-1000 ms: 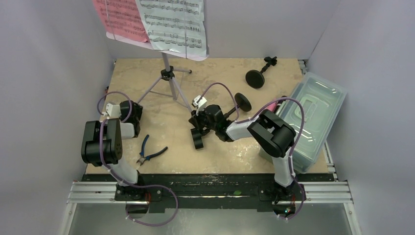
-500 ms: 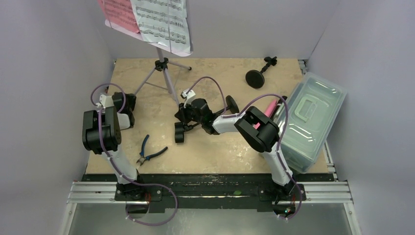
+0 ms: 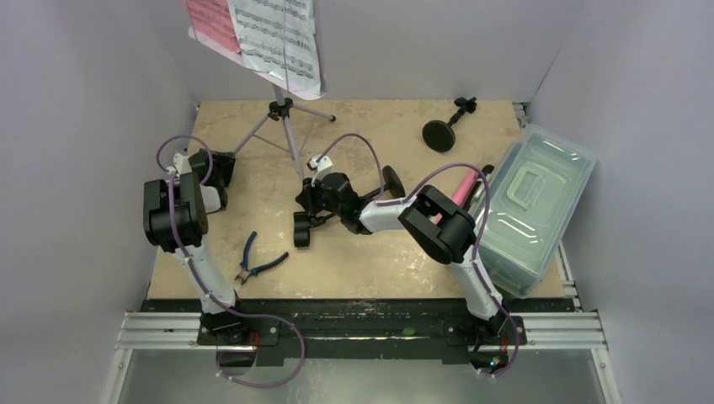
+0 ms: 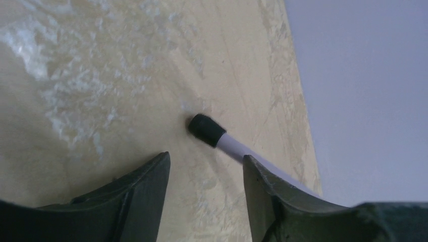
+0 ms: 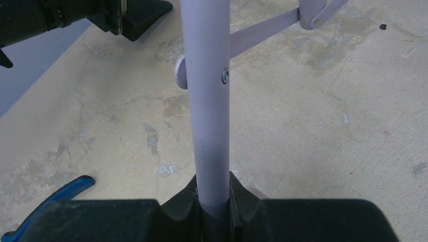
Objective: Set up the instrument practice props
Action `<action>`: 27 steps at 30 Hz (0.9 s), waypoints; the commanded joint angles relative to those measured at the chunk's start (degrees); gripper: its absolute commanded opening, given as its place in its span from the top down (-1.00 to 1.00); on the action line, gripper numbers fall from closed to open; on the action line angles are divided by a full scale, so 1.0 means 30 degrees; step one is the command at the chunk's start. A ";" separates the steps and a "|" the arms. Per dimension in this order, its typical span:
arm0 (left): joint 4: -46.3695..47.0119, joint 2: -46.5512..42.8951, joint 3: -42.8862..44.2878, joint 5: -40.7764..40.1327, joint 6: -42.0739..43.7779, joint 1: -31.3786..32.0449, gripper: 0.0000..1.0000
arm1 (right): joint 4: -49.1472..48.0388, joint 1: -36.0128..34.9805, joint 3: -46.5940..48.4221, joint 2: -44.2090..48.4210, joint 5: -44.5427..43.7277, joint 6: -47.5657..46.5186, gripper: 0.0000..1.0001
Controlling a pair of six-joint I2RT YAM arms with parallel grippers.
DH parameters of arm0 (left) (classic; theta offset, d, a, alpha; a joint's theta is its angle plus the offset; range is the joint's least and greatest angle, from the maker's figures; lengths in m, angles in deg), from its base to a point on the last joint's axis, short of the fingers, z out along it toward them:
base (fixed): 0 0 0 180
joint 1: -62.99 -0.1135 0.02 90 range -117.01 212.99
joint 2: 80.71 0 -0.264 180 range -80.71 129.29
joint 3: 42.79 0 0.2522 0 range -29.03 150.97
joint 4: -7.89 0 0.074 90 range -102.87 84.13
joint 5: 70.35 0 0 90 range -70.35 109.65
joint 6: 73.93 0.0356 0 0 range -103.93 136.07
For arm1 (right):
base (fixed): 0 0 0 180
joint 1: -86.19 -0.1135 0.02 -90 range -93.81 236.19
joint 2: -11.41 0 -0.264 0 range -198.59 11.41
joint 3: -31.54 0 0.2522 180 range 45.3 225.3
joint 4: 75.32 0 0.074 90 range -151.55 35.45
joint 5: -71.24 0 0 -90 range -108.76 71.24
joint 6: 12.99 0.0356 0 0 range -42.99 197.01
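The lavender music desk (image 3: 221, 52) stands at the back left on slim tripod legs (image 3: 290, 147). Pink (image 3: 206, 21) and white sheet-music pages (image 3: 282, 38) rest on it. My right gripper (image 3: 305, 202) is shut on one lavender leg (image 5: 209, 101), which runs straight up from between its fingers (image 5: 241, 199). My left gripper (image 3: 221, 164) is open over the table. Another leg's black-capped foot (image 4: 206, 129) lies just beyond its right finger (image 4: 262, 186), outside the jaws. A pink microphone (image 3: 461, 187) lies by the tub. One black round-based pole (image 3: 442, 130) lies at the back right.
Blue-handled pliers (image 3: 257, 263) lie near the front left, their handle also in the right wrist view (image 5: 50, 199). A clear plastic tub (image 3: 535, 206) fills the right side. A second round black base (image 3: 393, 178) sits behind the right arm. Purple walls close in the table.
The right gripper has dragged the stand leftward by its leg. The left gripper has moved toward the back and spread its jaws wider.
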 commanded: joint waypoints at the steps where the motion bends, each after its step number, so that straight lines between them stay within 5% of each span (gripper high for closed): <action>1: -0.2395 -0.2052 -0.0529 0.1068 -0.0450 0.0008 -0.14 | 0.0989 -0.0491 -0.0043 0.0182 0.0013 0.1888 0.79; 8: -0.7867 -0.5380 -0.1018 0.1068 -0.1295 0.0029 -0.44 | 0.2651 -0.0439 0.0068 0.1837 0.0023 0.1499 0.14; 20: -1.0831 -1.0064 -0.2373 0.2523 -0.0072 0.0767 -0.54 | 0.4581 -0.0230 -0.1827 0.6141 -0.0017 0.1626 -0.54; 27: -1.4596 -1.3213 -0.0487 -0.0638 0.4115 0.4082 -0.55 | 0.6566 0.0125 -0.4568 0.9045 -0.3670 0.6752 -0.63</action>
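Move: The right hand is still closed on the stand's front leg; that leg's foot is about 3 cm nearer the base, 1 cm right and 4 cm below. The holder's black clamp lies roughly 9 cm back, 1 cm left and 4 cm below, the pliers some 18 cm back, 14 cm left and 5 cm below. Just beyond the left hand's half-open fingers is the left leg's foot: 3 cm ahead, 1 cm left, 2 cm below; the front leg's foot is around 24 cm right, 14 cm back and 4 cm below this hand. Up and away from the music stand with both hands: the right fingers spread wide, let go of the front leg, and the hand climbs some 9 cm while easing right and back. The left hand draws back from its leg's foot, fingers opening wider, rising as it goes, then swings right at the end, about 10 cm each way, turning slightly clockwise. ##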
